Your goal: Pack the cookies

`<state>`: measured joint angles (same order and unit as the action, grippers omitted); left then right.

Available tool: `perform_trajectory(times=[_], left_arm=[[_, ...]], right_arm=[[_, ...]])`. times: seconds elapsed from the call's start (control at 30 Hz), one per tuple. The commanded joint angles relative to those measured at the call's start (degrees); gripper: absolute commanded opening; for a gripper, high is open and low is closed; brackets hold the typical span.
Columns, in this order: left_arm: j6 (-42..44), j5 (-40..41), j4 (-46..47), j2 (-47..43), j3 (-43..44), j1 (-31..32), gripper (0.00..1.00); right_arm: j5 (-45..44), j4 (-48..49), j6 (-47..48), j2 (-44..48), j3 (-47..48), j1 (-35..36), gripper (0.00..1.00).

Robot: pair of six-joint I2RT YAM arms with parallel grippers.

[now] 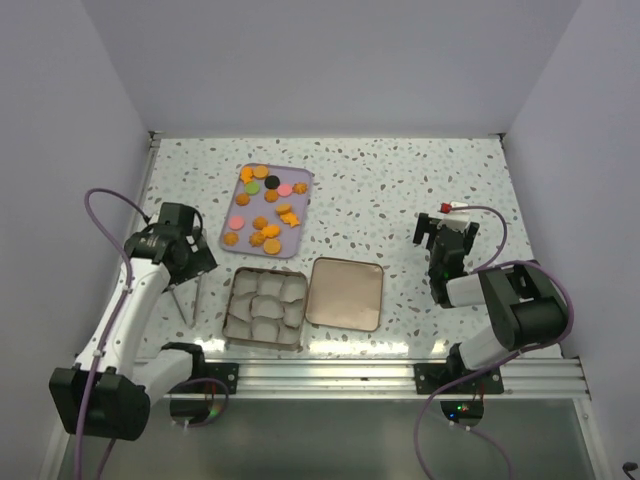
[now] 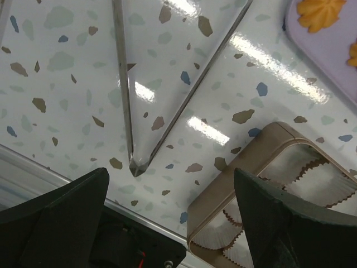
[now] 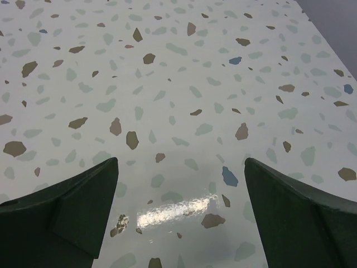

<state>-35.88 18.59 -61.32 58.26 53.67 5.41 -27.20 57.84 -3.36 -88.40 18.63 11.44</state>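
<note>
The cookies [image 1: 264, 208] lie scattered on a lilac tray [image 1: 301, 180] at the table's back left; most are orange, a few pink, green and one black. In the left wrist view two orange cookies show on the tray's corner [image 2: 329, 56]. My left gripper [image 1: 193, 260] [image 2: 170, 174] hovers open left of the tray, over a pair of tongs [image 1: 185, 320] [image 2: 136, 163], holding nothing. My right gripper [image 1: 437, 230] [image 3: 181, 163] stands open over bare table on the right, far from the cookies.
A brown tin [image 1: 233, 338] [image 2: 268, 146] lined with white paper cups [image 1: 265, 308] [image 2: 312, 174] sits in front of the tray. Its lid [image 1: 345, 293] lies beside it on the right. White walls enclose the table on three sides.
</note>
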Motion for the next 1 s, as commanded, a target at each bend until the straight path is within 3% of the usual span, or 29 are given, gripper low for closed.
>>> perform_trajectory(times=[0.0, 0.2, 0.37, 0.47, 0.67, 0.97], left_arm=[[-1.83, 1.00, -3.19, 2.90, 1.53, -1.89, 1.00], [3.27, -1.53, 3.73, 10.72, 1.26, -3.74, 1.00], [2.22, -1.27, 4.11, 16.44, 1.52, -5.40, 1.00], [1.69, -4.16, 3.31, 15.40, 1.70, -10.66, 1.00], [1.95, -7.67, 3.92, 14.60, -4.97, -14.54, 1.00], [-0.07, -11.82, 12.70, 14.16, -11.13, -14.81, 1.00]], right_arm=[[0.39, 2.89, 0.63, 0.16, -0.09, -0.10, 0.99], [0.66, 2.71, 0.46, 0.16, 0.00, -0.10, 0.99], [0.75, 2.71, 0.37, 0.25, 0.00, -0.10, 0.99], [0.66, 2.71, 0.37, 0.25, 0.00, -0.02, 0.99], [0.66, 2.62, 0.45, 0.07, 0.09, -0.10, 0.99], [0.66, 2.62, 0.45, 0.07, 0.09, -0.10, 0.99]])
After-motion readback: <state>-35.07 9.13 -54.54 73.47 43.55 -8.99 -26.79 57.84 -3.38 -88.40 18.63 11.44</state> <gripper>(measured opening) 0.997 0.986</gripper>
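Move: The open V of the metal tongs lies on the table under the left hand, about 13 cm below it; its middle is roughly 3 cm ahead and 5 cm left, the joined end about 8 cm back and 3 cm left. The cookie box stands some 15 cm to the hand's right and 4 cm back; the purple cookie tray is about 21 cm ahead and 14 cm right. From the right hand the tongs are some 66 cm left and 14 cm back. The left hand, fingers staying wide open, sinks about 9.5 cm towards the tongs, easing its descent midway while it shifts some 2 cm left, then going down again and drawing back about 3 cm towards the joined end. As it goes, the wrist tips the fingers nearer to straight down, by about 20 degrees, and turns slightly counter-clockwise, so that the fingers come low over the V near its joint without closing on it. ##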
